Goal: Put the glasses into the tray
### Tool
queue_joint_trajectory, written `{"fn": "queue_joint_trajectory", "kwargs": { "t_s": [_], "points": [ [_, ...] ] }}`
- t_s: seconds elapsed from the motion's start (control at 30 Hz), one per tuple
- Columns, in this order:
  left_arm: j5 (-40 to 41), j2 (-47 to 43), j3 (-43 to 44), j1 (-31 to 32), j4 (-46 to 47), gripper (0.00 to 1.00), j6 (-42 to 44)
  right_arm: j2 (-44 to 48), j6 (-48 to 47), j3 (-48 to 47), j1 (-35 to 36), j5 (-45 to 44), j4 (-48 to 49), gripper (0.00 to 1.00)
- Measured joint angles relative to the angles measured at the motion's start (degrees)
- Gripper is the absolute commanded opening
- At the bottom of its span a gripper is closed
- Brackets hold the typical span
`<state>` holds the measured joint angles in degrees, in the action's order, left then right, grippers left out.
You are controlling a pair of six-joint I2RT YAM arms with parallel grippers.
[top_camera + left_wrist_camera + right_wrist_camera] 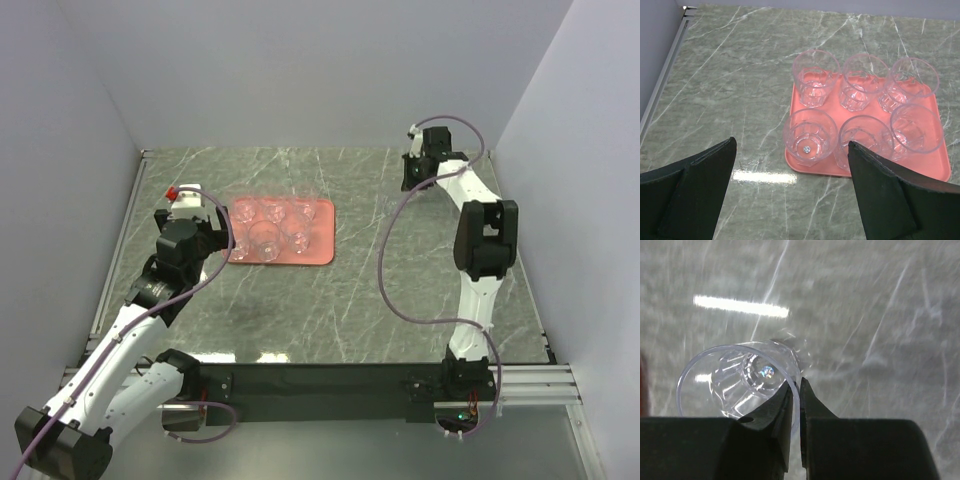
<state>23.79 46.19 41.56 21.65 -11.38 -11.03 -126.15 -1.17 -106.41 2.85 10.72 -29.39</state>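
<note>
The salmon-pink tray (322,228) lies left of centre on the marble table, and several clear glasses (266,238) stand upright on it. In the left wrist view the tray (816,168) and its glasses (815,80) sit just ahead. My left gripper (216,228) hovers at the tray's left end, open (791,146) with nothing between its fingers. My right gripper (414,172) is toward the back of the table, right of centre. It is shut (796,383) on the rim of another clear glass (732,380), one finger inside the glass and one outside; the glass looks tilted.
Grey walls close in the table on the left, back and right. A metal rail (666,75) runs along the left edge. A small red part (172,191) sits by the left arm's wrist. A purple cable (392,270) loops beside the right arm.
</note>
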Motion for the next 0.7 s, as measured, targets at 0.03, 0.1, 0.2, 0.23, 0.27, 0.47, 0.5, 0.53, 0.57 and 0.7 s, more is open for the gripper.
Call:
{"fn": "queue_joint_trajectory", "kwargs": {
  "t_s": [0.03,0.1,0.2,0.23,0.27,0.47,0.5,0.53,0.57,0.7],
  "points": [
    [0.0,-0.02,0.0,0.0,0.0,0.99,0.0,2.05,-0.94,3.15,0.0,0.94,0.31,0.0],
    [-0.02,-0.04,0.0,0.0,-0.02,0.99,0.0,6.19,-2.6,8.7,0.0,3.58,0.24,0.0],
    [-0.02,-0.26,0.0,-0.09,-0.04,0.99,0.0,11.76,-4.72,14.75,0.0,7.96,0.59,0.0],
    [-0.02,-0.42,0.0,-0.09,-0.02,0.99,0.0,13.64,-5.46,16.55,0.0,9.77,0.96,0.0],
    [0.0,-0.63,0.0,-0.09,-0.02,0.99,0.0,15.5,-6.19,17.94,0.0,11.74,1.14,0.0],
    [0.0,-1.6,0.0,-0.09,-0.02,0.99,-0.02,24.46,-10.73,23.91,1.14,20.09,2.58,0.0],
    [0.0,-1.6,0.0,-0.09,-0.02,0.99,-0.02,25.4,-11.65,24.68,1.7,20.92,2.78,0.0],
    [0.0,-1.6,0.0,-0.09,-0.02,0.99,-0.02,26.12,-12.52,25.46,2.38,21.57,2.86,0.0],
    [0.0,-1.6,0.0,-0.09,-0.04,0.99,-0.02,26.73,-13.38,26.27,3.19,22.21,2.89,0.0],
    [0.0,-1.57,0.0,-0.09,-0.02,0.99,-0.02,27.82,-16.17,28.81,7.19,23.32,2.82,0.0]
  ]
}}
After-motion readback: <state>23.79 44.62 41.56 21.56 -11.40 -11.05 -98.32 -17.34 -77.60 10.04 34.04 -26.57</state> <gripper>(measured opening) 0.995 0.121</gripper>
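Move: The right gripper, low over the table, already holds the last glass. The tray's empty right end lies about 27 cm to its left, 8 cm back and 8 cm below. Of the glasses standing next to that space, the front right one is some 35 cm left and 12 cm back, the rear right one about 33 cm left and nearly level. From the left gripper, the empty end is roughly 16 cm ahead, 36 cm right and 23 cm below. Keep the right fingers closed on the glass and draw it back about 14 cm, low over the table at first, then lift it some 7 cm. As it rises, swing it left about 10 cm towards the tray's front right corner, turning the wrist roughly 35 degrees counter-clockwise, and let it begin to sink slightly at the end. ##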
